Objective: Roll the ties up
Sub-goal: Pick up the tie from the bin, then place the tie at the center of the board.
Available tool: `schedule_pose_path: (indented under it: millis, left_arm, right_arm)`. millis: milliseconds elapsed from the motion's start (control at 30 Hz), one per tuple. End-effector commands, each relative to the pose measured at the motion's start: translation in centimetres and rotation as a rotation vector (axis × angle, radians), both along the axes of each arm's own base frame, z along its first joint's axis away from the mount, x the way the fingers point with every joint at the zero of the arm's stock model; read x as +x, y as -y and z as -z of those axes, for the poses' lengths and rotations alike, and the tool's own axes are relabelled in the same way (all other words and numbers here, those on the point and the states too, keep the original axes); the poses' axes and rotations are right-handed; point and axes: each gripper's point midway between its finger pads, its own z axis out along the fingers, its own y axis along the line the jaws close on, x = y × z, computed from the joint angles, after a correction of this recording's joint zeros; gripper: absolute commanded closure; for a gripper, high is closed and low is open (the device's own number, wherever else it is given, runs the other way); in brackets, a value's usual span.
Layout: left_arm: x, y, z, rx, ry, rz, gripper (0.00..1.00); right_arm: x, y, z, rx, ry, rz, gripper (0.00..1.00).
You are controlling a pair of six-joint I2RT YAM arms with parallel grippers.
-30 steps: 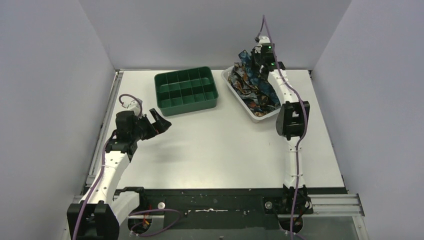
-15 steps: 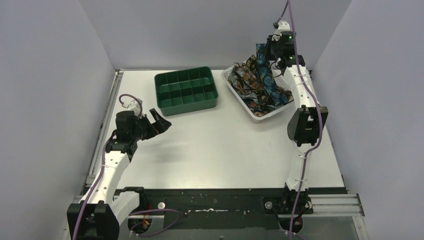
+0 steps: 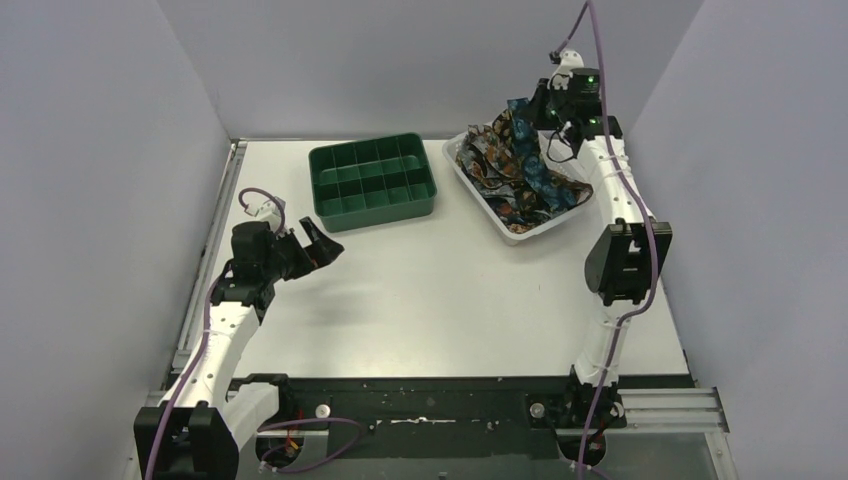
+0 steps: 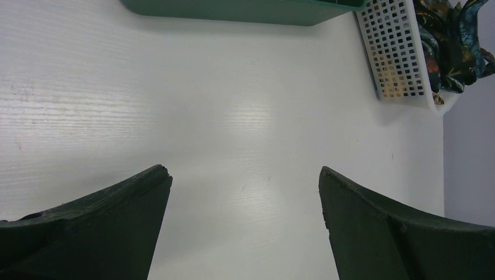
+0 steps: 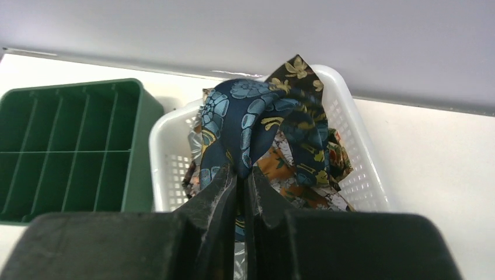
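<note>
Several patterned ties (image 3: 510, 180) lie heaped in a white mesh basket (image 3: 520, 235) at the back right. My right gripper (image 3: 540, 115) is raised above the basket's far side, shut on a navy tie with blue and yellow patterns (image 5: 251, 122). The fabric bunches up out of the tips of my right gripper (image 5: 242, 172) and trails down into the heap. My left gripper (image 3: 318, 246) hovers open over bare table at the left, nothing between its fingers (image 4: 117, 221). The heap (image 4: 452, 41) shows at the top right corner of the left wrist view.
A green compartment tray (image 3: 372, 182) stands at the back centre, left of the basket; in the right wrist view the tray (image 5: 70, 151) is beside the basket rim (image 5: 169, 146). Grey walls enclose the table on three sides.
My right gripper has lifted up and to the right with the tie, drawing its fabric out of the heap. The left arm has not moved.
</note>
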Motion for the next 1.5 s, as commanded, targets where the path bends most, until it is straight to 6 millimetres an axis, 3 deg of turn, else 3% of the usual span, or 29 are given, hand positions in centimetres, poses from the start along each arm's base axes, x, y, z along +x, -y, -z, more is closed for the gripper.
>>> schedule_pose_path:
  millis: [0, 100, 267, 400, 467, 533, 700, 800, 867, 1000, 1100, 1233, 1433, 1467]
  left_arm:
    - [-0.2, 0.6, -0.6, -0.015, 0.022, 0.035, 0.03]
    - [-0.1, 0.7, -0.8, -0.017, 0.027, 0.037, 0.03]
    - [-0.1, 0.8, -0.7, -0.022, 0.024, 0.044, 0.03]
    - [-0.1, 0.8, -0.8, -0.025, 0.025, 0.045, 0.03]
    - [-0.1, 0.9, -0.8, -0.026, 0.028, 0.047, 0.03]
    - [-0.1, 0.9, -0.9, -0.028, 0.031, 0.046, 0.03]
    - [0.0, 0.6, -1.1, -0.021, 0.038, 0.034, 0.03]
    - [0.0, -0.3, -1.2, 0.001, 0.04, -0.021, 0.03]
    - [0.0, -1.4, -1.0, 0.027, 0.025, -0.088, 0.03]
    - [-0.3, -3.5, -0.3, 0.056, -0.022, -0.229, 0.03]
    - [-0.6, -4.2, 0.0, 0.05, -0.048, -0.271, 0.03]
    - [-1.0, -4.6, 0.6, 0.053, -0.066, -0.297, 0.03]
    - [-1.6, -4.1, 1.7, 0.028, -0.101, -0.282, 0.03]
    - [-1.7, -4.1, 1.9, 0.03, -0.104, -0.28, 0.03]
  right_arm:
    - [-3.0, 0.2, -9.7, 0.016, 0.202, -0.046, 1.0]
    - [-4.6, 0.2, -10.3, 0.033, 0.211, -0.095, 1.0]
    - [-7.4, -1.3, -8.6, 0.075, 0.18, -0.217, 1.0]
    - [-8.8, -2.6, -8.5, 0.127, 0.177, -0.284, 1.0]
    - [-10.6, -4.8, -8.4, 0.151, 0.163, -0.392, 1.0]
    - [-13.5, -8.6, -8.0, 0.114, 0.15, -0.511, 1.0]
    - [-19.0, -16.0, -7.1, -0.019, 0.114, -0.668, 1.0]
    - [-22.8, -20.0, -4.4, -0.102, 0.077, -0.716, 1.0]
    - [-24.4, -21.3, -2.0, -0.182, 0.064, -0.664, 1.0]
    - [-27.1, -23.1, 4.5, -0.295, 0.004, -0.607, 1.0]
    - [-29.8, -24.8, 8.7, -0.352, 0.013, -0.622, 1.0]
    - [-33.6, -27.1, 12.3, -0.392, 0.05, -0.61, 1.0]
    - [-39.3, -29.9, 17.1, -0.44, -0.011, -0.74, 1.0]
    - [-40.3, -30.1, 17.5, -0.434, -0.025, -0.77, 0.95]
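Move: The right hand already grips the blue tie above the bin, whose middle is about 20 cm below it, some 3 cm back and 2 cm right. The open table it is taken to lies about 40 cm back, 26 cm left and 22 cm down; the green tray is roughly 32 cm left, 3 cm back. From the left hand, that spot is some 12 cm back, 10 cm right and 11 cm below. Still pinching the tie, the right hand rises, then sweeps 40 cm back, 26 left, down towards open table. ##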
